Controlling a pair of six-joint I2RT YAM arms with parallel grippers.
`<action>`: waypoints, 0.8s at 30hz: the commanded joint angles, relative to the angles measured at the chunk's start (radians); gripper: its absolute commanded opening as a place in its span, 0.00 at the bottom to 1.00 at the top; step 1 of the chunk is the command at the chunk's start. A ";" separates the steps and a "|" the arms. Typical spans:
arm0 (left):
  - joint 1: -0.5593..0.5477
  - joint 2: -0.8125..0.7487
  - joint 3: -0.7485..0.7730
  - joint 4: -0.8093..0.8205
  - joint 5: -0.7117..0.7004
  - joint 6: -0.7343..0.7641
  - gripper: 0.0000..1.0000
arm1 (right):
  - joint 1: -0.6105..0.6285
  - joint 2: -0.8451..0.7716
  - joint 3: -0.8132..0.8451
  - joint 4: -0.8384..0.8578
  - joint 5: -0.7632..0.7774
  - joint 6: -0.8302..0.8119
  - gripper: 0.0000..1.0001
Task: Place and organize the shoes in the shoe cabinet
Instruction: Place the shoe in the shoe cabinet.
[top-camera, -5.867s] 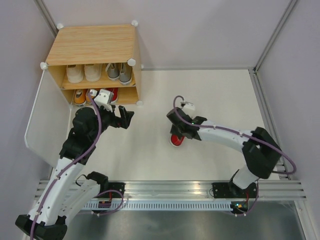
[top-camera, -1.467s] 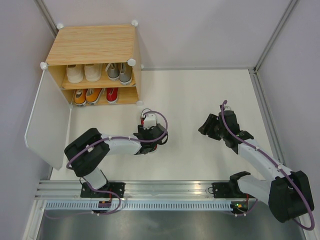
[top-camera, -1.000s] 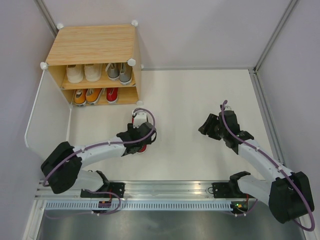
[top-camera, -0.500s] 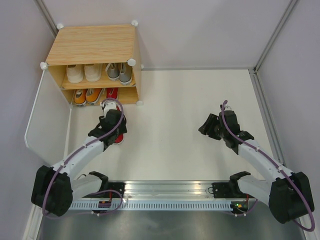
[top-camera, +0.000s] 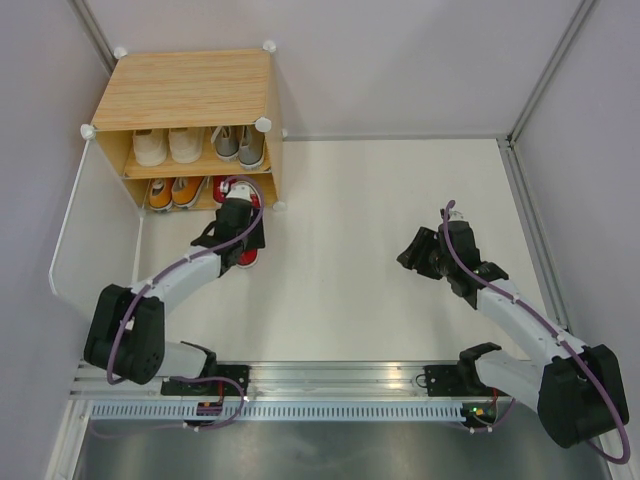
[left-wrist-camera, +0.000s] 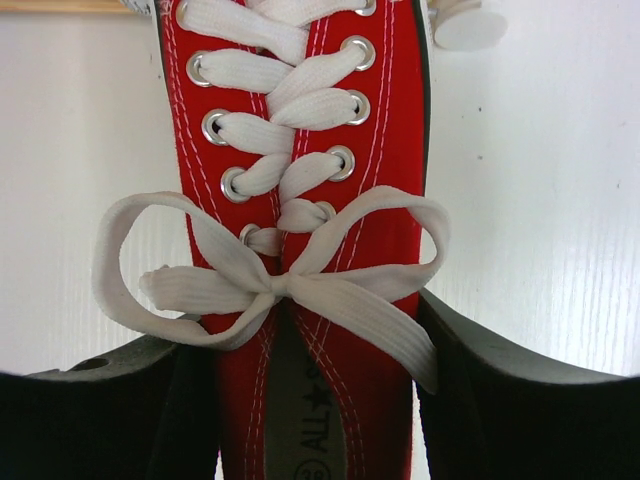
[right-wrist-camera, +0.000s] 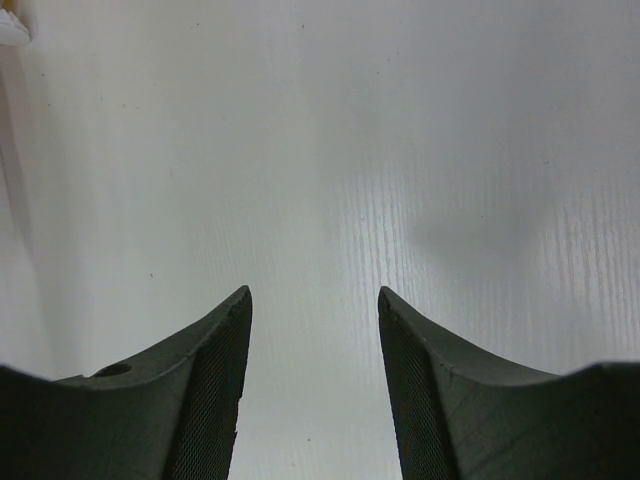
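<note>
A red shoe (left-wrist-camera: 300, 120) with white laces fills the left wrist view, toe pointing at the shoe cabinet (top-camera: 190, 90). My left gripper (left-wrist-camera: 305, 340) is shut on its sides near the tongue. From above, the left gripper (top-camera: 238, 230) sits just in front of the lower shelf, with the red shoe's heel (top-camera: 248, 257) showing in front of the gripper. The upper shelf holds a cream pair (top-camera: 168, 146) and a grey pair (top-camera: 240, 146). The lower shelf holds an orange pair (top-camera: 172, 191) and one red shoe (top-camera: 222, 185). My right gripper (top-camera: 412, 250) (right-wrist-camera: 313, 300) is open over bare table.
The cabinet's white door panel (top-camera: 95, 240) stands swung open to the left of the left arm. A white corner connector (left-wrist-camera: 468, 25) of the cabinet lies just right of the held shoe's toe. Grey walls enclose the white table (top-camera: 400, 190).
My left gripper has carried the red shoe from the table's middle leftward, then back toward the cabinet's lower shelf. The right arm has moved away to the right.
</note>
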 joint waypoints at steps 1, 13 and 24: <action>0.017 0.039 0.089 0.177 0.003 0.062 0.02 | -0.004 -0.019 -0.009 0.033 0.023 -0.015 0.58; 0.069 0.223 0.193 0.343 0.040 0.134 0.04 | -0.004 -0.014 -0.004 0.030 0.048 -0.021 0.57; 0.109 0.391 0.284 0.475 0.084 0.166 0.09 | -0.002 0.015 0.011 0.026 0.089 -0.029 0.56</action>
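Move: The left hand holds the red shoe at the cabinet's mouth. The free spot on the lower shelf has its middle about 21 cm ahead, straight on and some 4 cm below. The other red shoe stands about 8 cm to the left of that spot, the cabinet's right wall about 8 cm to its right, and a grey shoe roughly 15 cm above it on the upper shelf. From the right hand the spot lies about 55 cm left, 29 cm ahead and 4 cm lower. Straight forward at a steady pace, some 11 cm, the left hand slides the red shoe toe first into the lower compartment, under the upper shelf and between the other red shoe and the right wall. It sinks a centimetre or so late on while the fingers tip up by about 5 degrees and keep their grip. ##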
